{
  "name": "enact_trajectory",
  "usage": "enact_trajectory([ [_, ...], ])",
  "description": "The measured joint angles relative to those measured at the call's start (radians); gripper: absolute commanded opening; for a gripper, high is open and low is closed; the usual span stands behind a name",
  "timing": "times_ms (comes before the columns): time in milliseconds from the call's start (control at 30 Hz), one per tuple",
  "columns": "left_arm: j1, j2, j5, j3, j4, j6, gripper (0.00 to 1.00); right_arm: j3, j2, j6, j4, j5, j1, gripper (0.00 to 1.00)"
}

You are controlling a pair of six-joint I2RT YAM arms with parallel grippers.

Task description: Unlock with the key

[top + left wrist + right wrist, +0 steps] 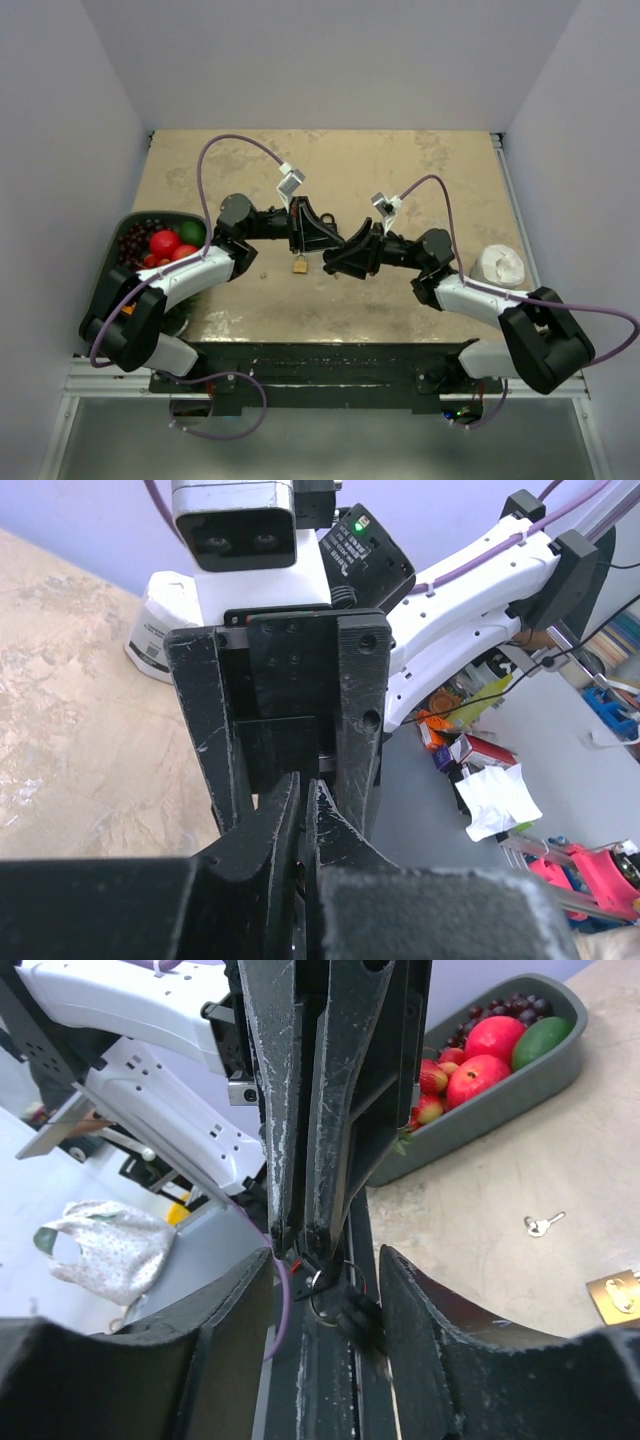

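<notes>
My left gripper (322, 240) is shut, and its fingertips (310, 1245) reach down into the right wrist view. A metal key ring (330, 1290) with a dark, blurred piece (362, 1322) hangs from them; I cannot make out a key blade there. My right gripper (328, 1272) is open, one finger on each side of the ring, and the dark piece sits close to the right-hand finger (420, 1310). A brass padlock (300, 265) lies on the table below both grippers, also visible as the padlock (620, 1295) at the frame edge. A small silver key (543, 1224) lies loose on the table.
A dark bowl (108, 262) of apples, grapes and an avocado stands at the table's left edge, seen again as the bowl (480, 1120). A white container (498, 265) stands at the right, near the right arm. Purple cables loop over both arms.
</notes>
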Motion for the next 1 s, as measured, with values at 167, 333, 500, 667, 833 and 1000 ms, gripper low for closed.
enact_trajectory([
  [167, 0.000, 0.000, 0.007, 0.000, 0.014, -0.002, 0.00, -0.010, 0.040, 0.069, 0.124, 0.001, 0.002, 0.45],
  [333, 0.000, 0.000, 0.011, 0.000, 0.023, -0.003, 0.00, -0.011, 0.037, 0.076, 0.150, 0.011, 0.008, 0.42],
  [500, 0.000, 0.000, 0.014, 0.000, 0.034, -0.019, 0.00, -0.011, 0.022, 0.058, 0.124, 0.018, 0.012, 0.36],
  [667, 0.000, 0.005, 0.019, 0.000, 0.050, -0.028, 0.00, -0.011, 0.017, 0.049, 0.110, 0.020, 0.018, 0.24],
  [833, 0.000, 0.011, 0.022, 0.000, 0.056, -0.029, 0.00, -0.011, 0.017, 0.043, 0.096, 0.028, 0.020, 0.12],
  [1000, 0.000, 0.014, 0.019, -0.005, 0.044, -0.011, 0.09, -0.011, 0.016, 0.040, 0.079, 0.041, 0.021, 0.00],
])
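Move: The keys hang at the left hand's closed fingertips, about 1 cm back, 1 cm left and 2 cm below that hand's point. From the half-open right hand they are already between the fingers, roughly 1 cm left of its point, neither ahead nor back and at its height. The black padlock lies some 13 cm ahead of the right hand and 1 cm left; the brass padlock about 4 cm ahead and 7 left; a small loose key 2 ahead and 15 left, all roughly 21 cm below. Rising only about 1 cm and then nearly holding its place, the right hand shuts its fingers from half open to almost closed, slowly at first and quicker towards the end, to pinch the keys hanging between them. The left hand stays put beside it, pointing right with its fingertips closed, offering the keys. ##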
